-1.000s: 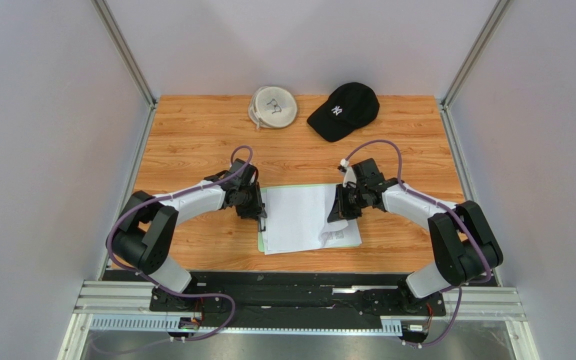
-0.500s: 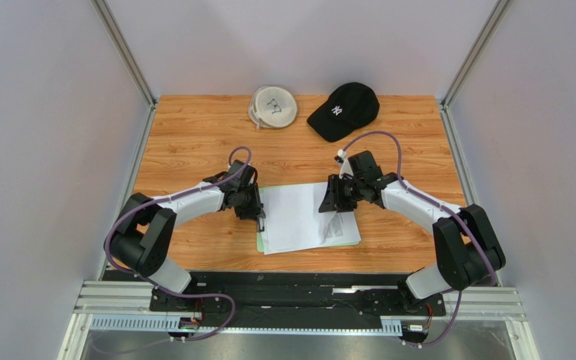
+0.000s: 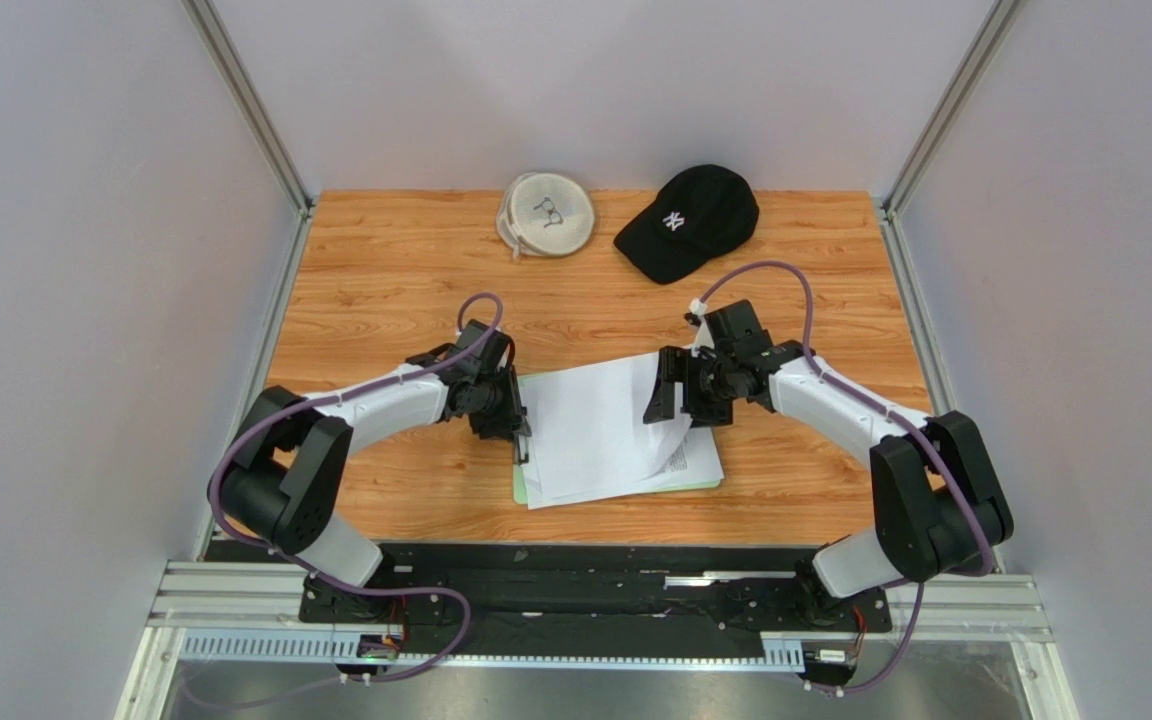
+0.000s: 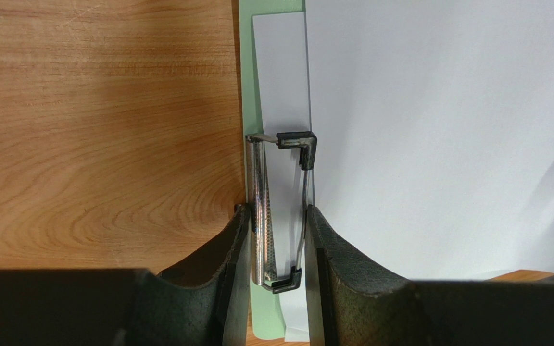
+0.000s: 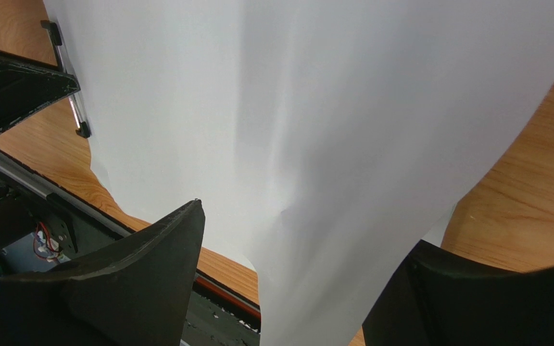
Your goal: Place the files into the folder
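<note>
The files (image 3: 597, 428) are white sheets lying on the pale green folder (image 3: 521, 486), which shows only as a thin rim at the left and near edges. My left gripper (image 3: 516, 422) is shut on the folder's metal clip (image 4: 280, 209) at the left short end, one finger (image 4: 233, 274) on each side of it. In the left wrist view the green folder (image 4: 247, 108) edge and the files (image 4: 439, 130) lie flat beyond the clip. My right gripper (image 3: 672, 393) stands open over the right end, where a curled-up sheet (image 5: 316, 144) hangs loose between its wide-spread fingers (image 5: 150, 274).
A black cap (image 3: 687, 221) and a round white case with glasses on it (image 3: 546, 213) lie at the table's far edge. Grey walls and metal posts close in both sides. The arms' black base rail (image 3: 597, 578) runs along the near edge.
My right gripper has gone from shut to open, letting go of the sheet it held, and has shifted slightly back. The sheet's right end now curls upward. The left gripper has stayed on the clip.
</note>
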Action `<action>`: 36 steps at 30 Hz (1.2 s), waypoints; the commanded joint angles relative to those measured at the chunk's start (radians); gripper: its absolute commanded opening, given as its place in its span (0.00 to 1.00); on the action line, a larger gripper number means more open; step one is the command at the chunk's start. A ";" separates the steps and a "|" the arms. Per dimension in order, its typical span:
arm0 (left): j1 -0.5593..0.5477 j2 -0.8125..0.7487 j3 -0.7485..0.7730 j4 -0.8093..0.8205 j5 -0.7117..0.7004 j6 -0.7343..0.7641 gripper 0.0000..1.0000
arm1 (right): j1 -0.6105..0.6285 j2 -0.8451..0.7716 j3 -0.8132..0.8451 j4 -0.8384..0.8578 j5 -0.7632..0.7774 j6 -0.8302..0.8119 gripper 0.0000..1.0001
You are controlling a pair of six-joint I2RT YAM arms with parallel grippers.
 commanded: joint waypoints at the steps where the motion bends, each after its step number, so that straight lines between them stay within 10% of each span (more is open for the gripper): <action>1: -0.003 -0.008 -0.043 -0.030 -0.045 0.007 0.00 | -0.041 0.010 0.022 -0.017 0.024 0.000 0.74; 7: -0.003 -0.012 -0.053 -0.027 -0.048 0.002 0.00 | -0.074 0.010 0.014 -0.009 -0.005 -0.038 0.64; 20: -0.003 0.002 -0.050 -0.048 -0.063 -0.085 0.00 | -0.032 -0.119 -0.073 0.105 -0.102 0.074 0.04; 36: -0.003 0.021 -0.025 -0.085 -0.089 -0.024 0.00 | -0.032 -0.012 -0.023 0.114 -0.068 -0.060 0.08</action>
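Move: The loose sheet's curled right edge already rises between my open right fingers, about 2 cm below their hand point. From there the green folder's middle lies some 10 cm left, 2 cm back and 5 cm down, and its clip about 24 cm left, 2 cm back and 5 cm down. My left fingers already hold that clip, its middle about 1 cm below them; the folder's middle is some 14 cm to their right, level ahead, 1 cm down. I slide my open right hand about 2 cm right and a little forward along the loose sheet, then shut its fingers on the sheet's right edge while coming back left and slightly back. Pinching the edge, I lift about 2 cm and sink again by as much. My left hand stays put, still squeezing the clip open, and turns some 5 degrees counter-clockwise. ##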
